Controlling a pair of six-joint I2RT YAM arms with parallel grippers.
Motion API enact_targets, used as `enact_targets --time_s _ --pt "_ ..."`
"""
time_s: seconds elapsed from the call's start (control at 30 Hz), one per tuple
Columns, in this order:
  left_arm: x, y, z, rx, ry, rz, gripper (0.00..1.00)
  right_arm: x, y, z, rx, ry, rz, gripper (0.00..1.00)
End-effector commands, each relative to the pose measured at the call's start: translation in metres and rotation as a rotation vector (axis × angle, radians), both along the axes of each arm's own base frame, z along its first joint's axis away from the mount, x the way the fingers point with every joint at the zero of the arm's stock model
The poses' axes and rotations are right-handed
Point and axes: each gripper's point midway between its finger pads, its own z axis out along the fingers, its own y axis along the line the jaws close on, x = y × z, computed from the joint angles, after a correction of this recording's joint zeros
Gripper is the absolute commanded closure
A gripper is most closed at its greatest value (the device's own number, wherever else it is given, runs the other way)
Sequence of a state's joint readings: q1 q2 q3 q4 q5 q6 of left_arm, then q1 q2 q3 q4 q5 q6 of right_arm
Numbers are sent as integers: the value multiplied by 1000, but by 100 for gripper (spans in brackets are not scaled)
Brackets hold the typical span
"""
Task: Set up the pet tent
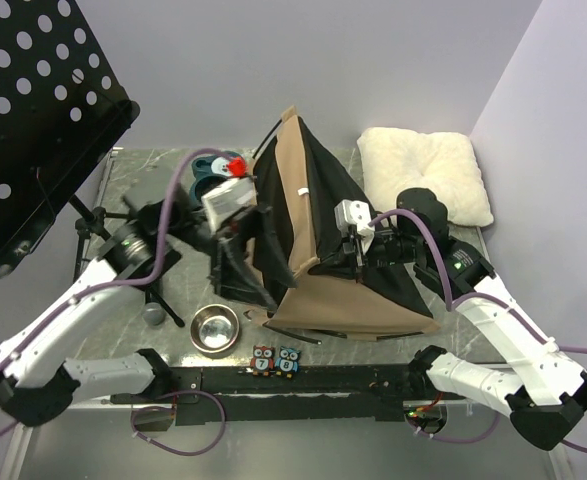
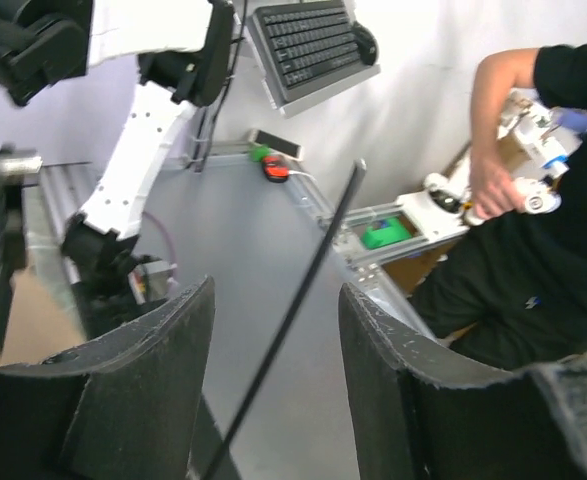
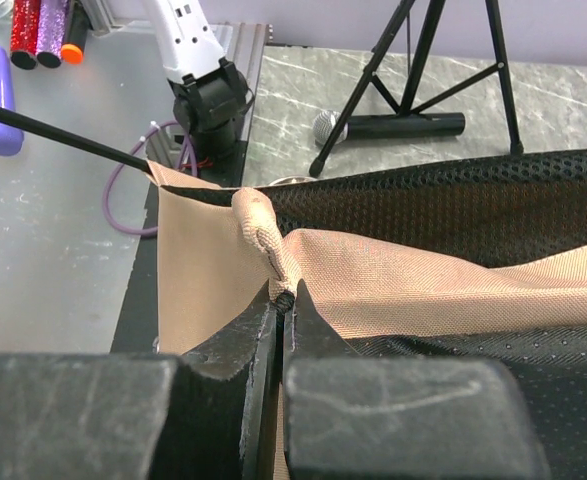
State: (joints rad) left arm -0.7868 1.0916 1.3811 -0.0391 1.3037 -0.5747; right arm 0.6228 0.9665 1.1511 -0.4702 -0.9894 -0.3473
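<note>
The pet tent (image 1: 303,200), tan fabric with black panels, stands half raised in the middle of the table. My left gripper (image 1: 231,262) is at its left side. In the left wrist view this gripper (image 2: 276,340) is open, and a thin black pole (image 2: 303,290) runs slantwise through the gap without touching either finger. My right gripper (image 1: 339,260) is at the tent's right side. It (image 3: 284,300) is shut on a seam of the tan fabric (image 3: 423,280), just below a small fabric loop (image 3: 263,225). Black mesh (image 3: 423,200) lies behind, and the same pole (image 3: 63,140) sticks out to the left.
A white fluffy cushion (image 1: 425,170) lies at the back right. A steel bowl (image 1: 214,329) and two owl figures (image 1: 275,360) sit near the front edge. A blue bowl stand (image 1: 208,172) is behind the left gripper. A black perforated music stand (image 1: 33,100) overhangs the left side.
</note>
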Motion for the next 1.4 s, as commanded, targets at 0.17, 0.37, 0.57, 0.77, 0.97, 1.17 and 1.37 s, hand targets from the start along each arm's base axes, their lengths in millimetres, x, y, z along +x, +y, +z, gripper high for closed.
enact_targets --time_s 0.17,0.37,0.57,0.77,0.97,1.17,1.37 --pt "-53 -16 7 -8 -11 -162 48 3 1 19 42 -44 -8 100" --pt "-62 -19 -1 9 5 -184 57 5 1 19 40 -48 -11 100" --pt "-54 -30 -2 11 12 -138 57 5 1 16 39 -51 -13 100" --pt "-49 -39 -4 10 -7 -110 58 3 0 19 43 -55 -9 100" --pt "-54 -44 -4 16 -6 -132 61 4 0 19 45 -57 -10 100" --pt "-57 -38 -11 55 30 -172 99 1 -1 23 52 -67 -9 100" --pt "-14 -20 -47 187 247 -88 99 -4 -3 36 84 -96 -1 100"
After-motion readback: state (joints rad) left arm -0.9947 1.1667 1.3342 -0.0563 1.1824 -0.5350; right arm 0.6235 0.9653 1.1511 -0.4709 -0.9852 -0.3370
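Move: The tent pole's free end lies roughly 6 cm back, 6 cm right and 2 cm below the open left hand. The tan trim pinched by the right hand is about 10 cm ahead, 8 cm right and 12 cm below it. Far below, some 44 cm, the steel bowl sits 8 cm ahead and 16 cm left. From the right hand, the pole end is some 16 cm back, 3 cm left and 8 cm above. Left hand reaches back and right about 5 cm each, pinches the pole near its tip, then eases forward. ##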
